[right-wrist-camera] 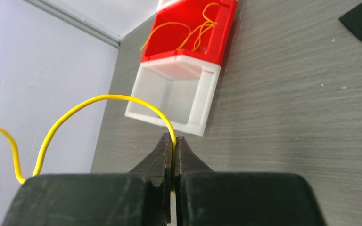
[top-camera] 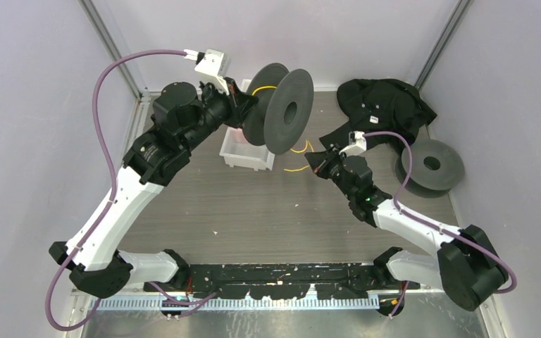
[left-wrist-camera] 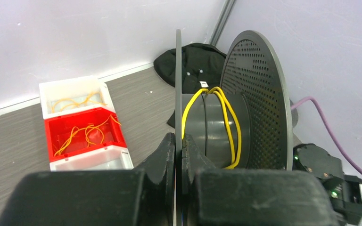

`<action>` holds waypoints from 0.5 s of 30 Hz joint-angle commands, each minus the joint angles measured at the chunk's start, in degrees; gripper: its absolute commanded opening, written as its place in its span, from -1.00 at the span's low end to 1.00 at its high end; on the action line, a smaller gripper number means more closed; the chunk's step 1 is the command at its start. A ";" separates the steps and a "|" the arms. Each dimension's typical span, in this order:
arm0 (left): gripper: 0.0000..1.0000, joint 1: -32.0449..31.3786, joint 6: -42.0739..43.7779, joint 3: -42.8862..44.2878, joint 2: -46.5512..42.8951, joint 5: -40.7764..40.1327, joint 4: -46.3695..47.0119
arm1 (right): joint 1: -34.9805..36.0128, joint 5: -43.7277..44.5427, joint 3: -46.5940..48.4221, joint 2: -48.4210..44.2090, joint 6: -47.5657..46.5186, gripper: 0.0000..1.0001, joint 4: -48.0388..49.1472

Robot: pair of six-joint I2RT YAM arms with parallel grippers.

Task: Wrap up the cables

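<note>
A dark grey spool [top-camera: 285,109] hangs above the table's far middle, its axis lying level. My left gripper [top-camera: 243,98] is shut on the thin edge of the spool's near flange [left-wrist-camera: 178,84], which passes between the jaws of the left gripper [left-wrist-camera: 178,141]. A yellow cable [left-wrist-camera: 226,117] runs a few turns round the hub. From the spool the cable [top-camera: 297,149] drops in loose loops to my right gripper. My right gripper [top-camera: 315,163] sits low beside those loops. In the right wrist view the right gripper [right-wrist-camera: 174,141] is shut on the cable [right-wrist-camera: 99,97], which arches left out of the tips.
A row of small bins [top-camera: 243,151] stands under the spool: a red bin [left-wrist-camera: 82,127] holding more yellow cords and an empty white bin [right-wrist-camera: 169,94]. A second grey spool [top-camera: 431,165] lies flat at the right. A black cloth [top-camera: 387,105] lies at the back right.
</note>
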 commanded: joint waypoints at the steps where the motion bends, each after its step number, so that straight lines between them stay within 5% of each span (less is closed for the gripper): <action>1: -0.99 -0.09 -0.45 3.84 0.96 -5.02 8.57 | 1.72 -3.12 2.91 -6.29 -3.57 -0.99 -10.71; 9: -1.00 -0.09 -0.31 1.80 5.55 -16.11 10.31 | 13.94 -3.66 13.43 -13.12 -18.29 -0.99 -35.24; 15: -0.99 -0.14 -3.59 0.60 7.57 -23.11 11.33 | 26.40 -5.28 25.53 -5.12 -25.22 -0.99 -43.41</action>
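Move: The right hand pinches the yellow cable; the spool it is being wound on hangs about 27 cm above it and 10 cm to its left, nearly level fore and aft. The white bin lies some 13 cm ahead, 19 cm left and 16 cm below, with the red bin another 11 cm beyond it. The left hand holds the spool by one flange, the spool's middle about 4 cm ahead and 7 cm to its right. Keeping its pinch on the cable, the right hand draws it back about 12 cm, soon swinging left and up as well, passing to the near side below the spool and turning some 30 degrees, mostly counter-clockwise. The left hand, still gripping the flange, carries the spool forward and down while turning it counter-clockwise about 15 degrees. ##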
